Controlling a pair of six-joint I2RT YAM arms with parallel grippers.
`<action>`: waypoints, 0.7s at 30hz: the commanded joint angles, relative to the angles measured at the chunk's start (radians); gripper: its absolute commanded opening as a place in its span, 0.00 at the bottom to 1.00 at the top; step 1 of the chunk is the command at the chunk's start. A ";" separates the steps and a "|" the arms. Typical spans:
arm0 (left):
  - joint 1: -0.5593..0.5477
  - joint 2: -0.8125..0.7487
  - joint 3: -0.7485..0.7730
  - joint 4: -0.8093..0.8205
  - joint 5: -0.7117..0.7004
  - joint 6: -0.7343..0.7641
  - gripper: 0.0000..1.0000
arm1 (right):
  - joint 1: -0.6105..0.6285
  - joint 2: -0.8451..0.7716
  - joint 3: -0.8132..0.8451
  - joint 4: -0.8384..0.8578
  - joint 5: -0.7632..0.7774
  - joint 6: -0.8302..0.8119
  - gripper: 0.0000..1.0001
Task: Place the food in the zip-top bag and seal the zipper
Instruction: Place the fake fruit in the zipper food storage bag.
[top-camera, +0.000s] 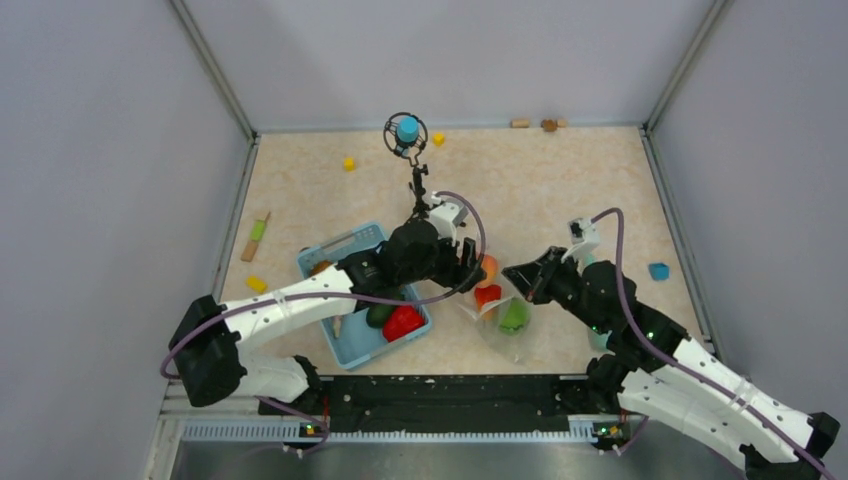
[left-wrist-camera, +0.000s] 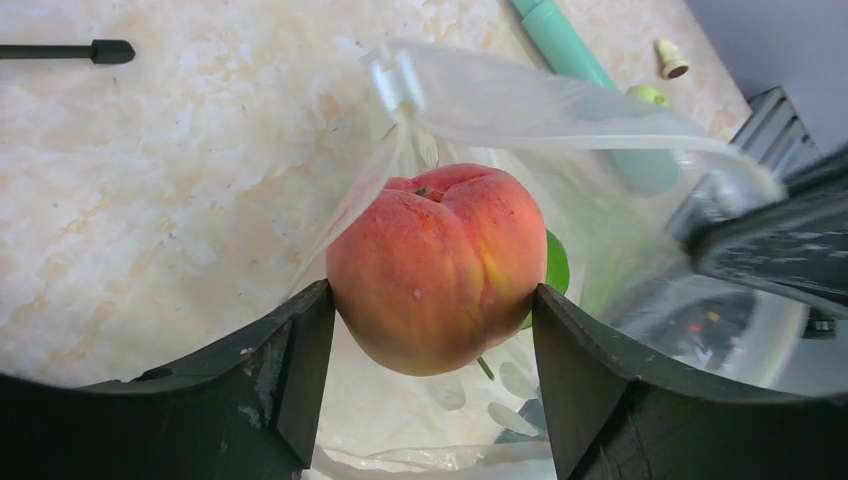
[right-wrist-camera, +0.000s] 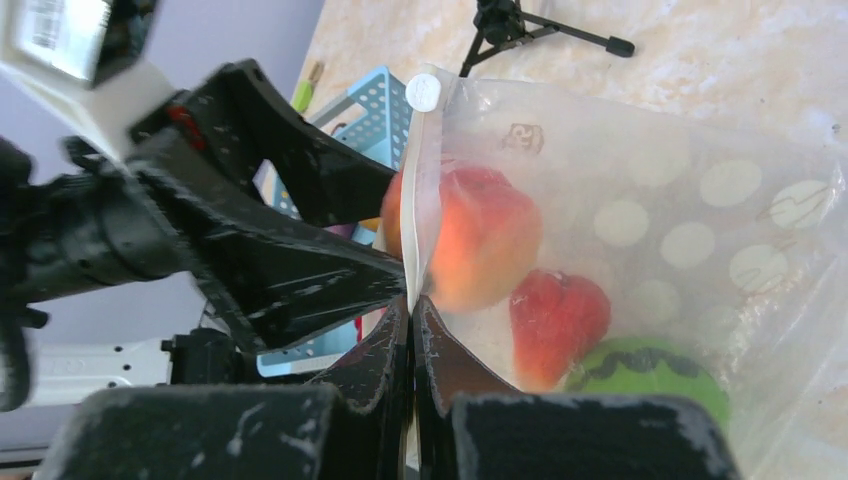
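Note:
My left gripper (left-wrist-camera: 432, 292) is shut on an orange-red peach (left-wrist-camera: 440, 265), one piece of the food, and holds it in the open mouth of the zip-top bag (left-wrist-camera: 560, 105). The overhead view shows the same peach (top-camera: 488, 268) by the left gripper (top-camera: 470, 270). Through the dotted bag (right-wrist-camera: 700, 200) I see the peach (right-wrist-camera: 480, 235), a red piece (right-wrist-camera: 558, 320) and a bright green round fruit (right-wrist-camera: 650, 370). The right gripper (right-wrist-camera: 412, 305) is shut on the pale zipper (right-wrist-camera: 425, 180) strip, holding the mouth edge up. A red pepper (top-camera: 402, 322) and a dark green piece (top-camera: 380, 315) lie in the basket.
The light blue basket (top-camera: 345, 250) stands left of the bag under my left arm. A small tripod stand (top-camera: 407, 135) is at the back centre. Yellow cubes (top-camera: 349, 163), a green-and-orange stick (top-camera: 257, 237) and a blue block (top-camera: 658, 271) lie scattered. Grey walls enclose the table.

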 joint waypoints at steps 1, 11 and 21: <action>-0.009 0.058 0.080 -0.024 -0.042 0.025 0.46 | -0.006 -0.065 0.016 0.044 0.053 0.030 0.00; -0.019 0.064 0.094 0.000 0.088 0.030 0.96 | -0.006 -0.076 0.022 0.008 0.086 0.018 0.00; -0.025 -0.057 0.057 -0.022 0.093 0.051 0.97 | -0.006 -0.083 0.011 -0.018 0.140 0.008 0.00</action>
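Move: The peach is already between the left fingers, at the bag's mouth. It is bound for the bag's inside, roughly 4 cm right, 2 cm back and 10 cm below the left hand. In there the red fruit sits about 3 cm right of that hand, level fore and aft, and the green ball 8 cm right and 3 cm back, both some 9 cm below. From the right hand, the inside spot lies about 1 cm left, 1 cm ahead and 13 cm down. Sink the left gripper about 2 cm with the peach, easing right into the bag's mouth, then spread the fingers wide to let the peach go. Draw the open hand back and up again, about 2 cm each, turning slightly clockwise. Meanwhile keep the bag's rim pinched in the shut right gripper, lifting it nearly 2 cm at first and edging it 2 cm right. ##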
